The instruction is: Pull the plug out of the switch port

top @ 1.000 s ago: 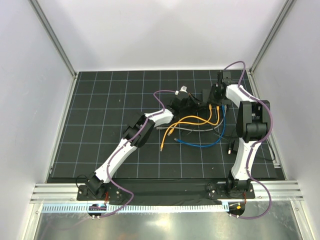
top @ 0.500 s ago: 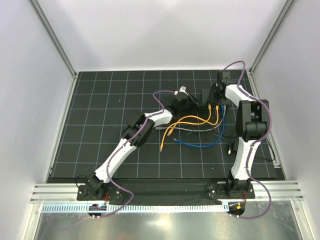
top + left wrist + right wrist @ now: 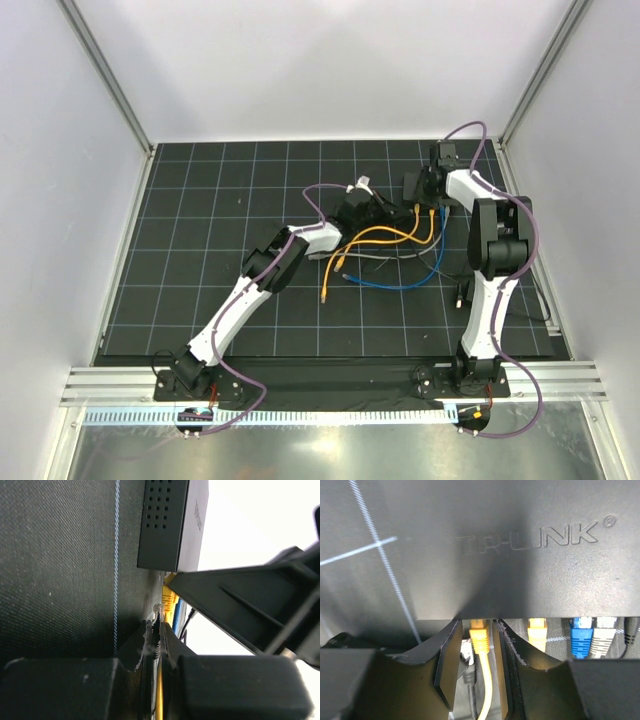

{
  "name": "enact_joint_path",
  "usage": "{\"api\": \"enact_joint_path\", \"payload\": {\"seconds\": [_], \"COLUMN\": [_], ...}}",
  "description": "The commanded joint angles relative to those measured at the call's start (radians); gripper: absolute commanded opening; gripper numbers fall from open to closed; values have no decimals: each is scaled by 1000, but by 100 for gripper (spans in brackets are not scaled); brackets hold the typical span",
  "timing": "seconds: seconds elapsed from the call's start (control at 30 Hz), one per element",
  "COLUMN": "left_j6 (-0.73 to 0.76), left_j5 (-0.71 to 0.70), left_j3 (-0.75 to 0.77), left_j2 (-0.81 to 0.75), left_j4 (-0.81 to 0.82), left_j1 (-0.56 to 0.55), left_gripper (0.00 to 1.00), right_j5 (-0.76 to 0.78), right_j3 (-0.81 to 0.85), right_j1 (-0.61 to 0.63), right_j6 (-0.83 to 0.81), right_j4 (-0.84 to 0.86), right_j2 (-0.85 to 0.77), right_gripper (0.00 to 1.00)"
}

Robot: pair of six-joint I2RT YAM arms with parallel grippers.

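The switch [image 3: 495,545] is a flat black box lying on the mat, also seen in the left wrist view [image 3: 170,525]. The plug [image 3: 466,652] has a clear tip and a black cable. It hangs just short of the switch's socket edge, apart from it [image 3: 157,609]. My left gripper [image 3: 156,622] is shut on its ribbed black boot. My right gripper [image 3: 476,625] stands open at the socket edge, its fingers astride that plug and a yellow plug [image 3: 479,635] still seated in its port. In the top view both grippers meet at the switch [image 3: 412,188].
A second yellow plug [image 3: 537,630], a blue plug [image 3: 581,635] and a grey plug [image 3: 602,635] sit in ports further right. Loose orange, blue and grey cables [image 3: 390,262] sprawl over the black grid mat [image 3: 220,220]. White walls and metal posts ring the mat.
My left gripper has drawn a little to the left, and the cable loops on the mat have shifted with it. The right arm has barely moved.
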Motion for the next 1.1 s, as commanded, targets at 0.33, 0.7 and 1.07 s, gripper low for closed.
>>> {"api": "enact_joint_path", "payload": {"seconds": [0.33,0.7,1.07], "left_j6": [76,179,409], "left_j5": [-23,-42,-117], "left_j3": [-193,-409,-549], "left_j2": [-97,-252,-437], "left_j4": [16,42,-88], "left_j1": [22,55,141], "left_gripper": [0,0,0], "right_j5": [-32,-32,-58], "right_j3": [6,3,-3], "right_j1": [2,-9,-15], "right_j6": [-7,-34,-52], "right_j4": [49,43,49], "right_j2": [6,18,19], "right_gripper": [42,43,43]}}
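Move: The left hand already grips the plug of the thin black cable, just clear of the switch. Its empty port is some 2 cm ahead and 2 cm to the right, the left yellow plug about 3 cm right and 1 cm ahead. Clear mat opens roughly 11 cm to its left; the grey cable's loose end lies 26 cm left and 14 cm back. Directly below the right hand, about 1 cm, is that yellow plug, with the switch's middle 5 cm ahead and 4 cm right. Leftward, slowly at first and then ever faster, the left hand carries the gripped black-cable plug some 11 cm away from the switch, easing back 1 to 2 cm early on and rolling about 15 degrees, low over the mat. The right hand first sinks roughly 1 cm, then stays at the port side with its open fingers either side of the left yellow plug. ##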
